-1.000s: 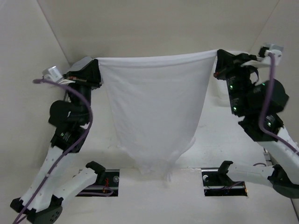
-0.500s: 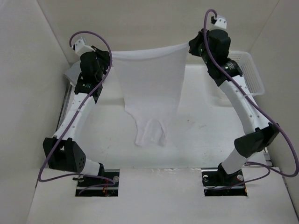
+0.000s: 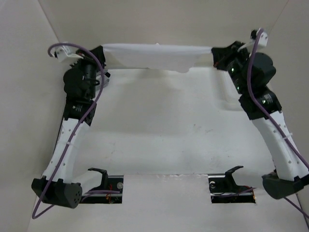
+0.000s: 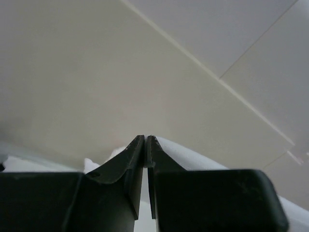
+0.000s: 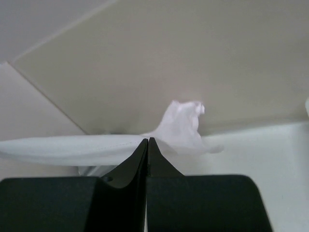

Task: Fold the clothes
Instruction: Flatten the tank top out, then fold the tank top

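Observation:
The clothes, one plain white garment, are stretched as a narrow band high above the table. My left gripper is shut on its left end and my right gripper on its right end. In the left wrist view the black jaws stand pressed together at the gripper, and white fabric runs off to the right behind them. The right wrist view shows the gripper shut on the taut hem, with a bunched tuft of fabric just beyond the tips.
Tall white walls close in the table at the back, left and right. Both arms reach far forward along the sides. Their base mounts sit at the near edge.
The garment hung down in front of the camera between the raised grippers. Both arms have since swung it forward, still holding it high, so it now shows as a narrow band.

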`<action>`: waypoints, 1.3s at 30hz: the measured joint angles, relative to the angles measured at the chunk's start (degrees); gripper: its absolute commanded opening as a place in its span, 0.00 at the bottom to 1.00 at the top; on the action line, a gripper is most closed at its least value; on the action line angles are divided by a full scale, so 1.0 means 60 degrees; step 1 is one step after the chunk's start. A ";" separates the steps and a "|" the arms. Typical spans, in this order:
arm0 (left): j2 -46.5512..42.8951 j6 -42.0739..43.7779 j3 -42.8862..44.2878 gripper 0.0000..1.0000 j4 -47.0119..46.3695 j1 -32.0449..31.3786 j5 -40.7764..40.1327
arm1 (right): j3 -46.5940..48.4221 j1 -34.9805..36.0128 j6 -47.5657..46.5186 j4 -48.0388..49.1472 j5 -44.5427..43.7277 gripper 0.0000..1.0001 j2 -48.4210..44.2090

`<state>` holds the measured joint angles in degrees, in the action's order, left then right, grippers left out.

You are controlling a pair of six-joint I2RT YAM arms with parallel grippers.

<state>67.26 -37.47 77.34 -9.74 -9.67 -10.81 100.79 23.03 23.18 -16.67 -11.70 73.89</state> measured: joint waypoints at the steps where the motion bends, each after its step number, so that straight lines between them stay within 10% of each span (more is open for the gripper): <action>1: -0.0350 0.0000 -0.0681 0.06 -0.0138 -0.0138 -0.0102 | -0.1071 0.0087 0.0087 0.0186 -0.0055 0.01 -0.0546; 13: -0.6652 -0.0484 -0.9038 0.05 0.2543 -0.2750 -0.2167 | -1.1610 0.3147 0.2098 0.0317 -0.0933 0.00 -0.6000; 25: -0.9952 -0.3457 -0.9147 0.04 0.7723 -0.4874 -0.3468 | -1.2448 0.8156 0.5453 -0.2524 -0.2452 0.00 -0.7238; 32: -0.7628 -0.2914 -0.8834 0.04 0.5756 -0.4688 -0.4510 | -1.1096 0.4707 0.3858 -0.0852 -0.1982 0.00 -0.4513; 39: -0.0750 -0.1271 -0.6604 0.04 0.0521 -0.2368 -0.3876 | -0.8302 0.0714 0.2575 0.2073 -0.0259 0.00 -0.0306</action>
<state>62.76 -45.10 37.71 -6.61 -23.88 -34.06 50.98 27.31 38.63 -4.23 -13.26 72.05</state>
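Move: High above the far half of the table, the two hands hold the tank top's hem taut. The bare table middle where it is to land lies from the left hand about 11 cm ahead, 13 cm right and 50 cm below; from the right hand, some 13 cm ahead, 15 cm left and 52 cm below. The grey clothes lie about 23 cm ahead and 15 cm left of the left hand; the white basket stands roughly 21 cm ahead and 27 cm right of the right one, both some 46 cm below. Whipping the tank top down towards the table middle, both hands keep their pinch on the hem and drop fast, some 35 cm left and 40 cm right, while drawing back over 20 cm and tipping about 40 degrees down. Low down they turn round and sweep forward again, rising a few cm, nearly to their first reach. ##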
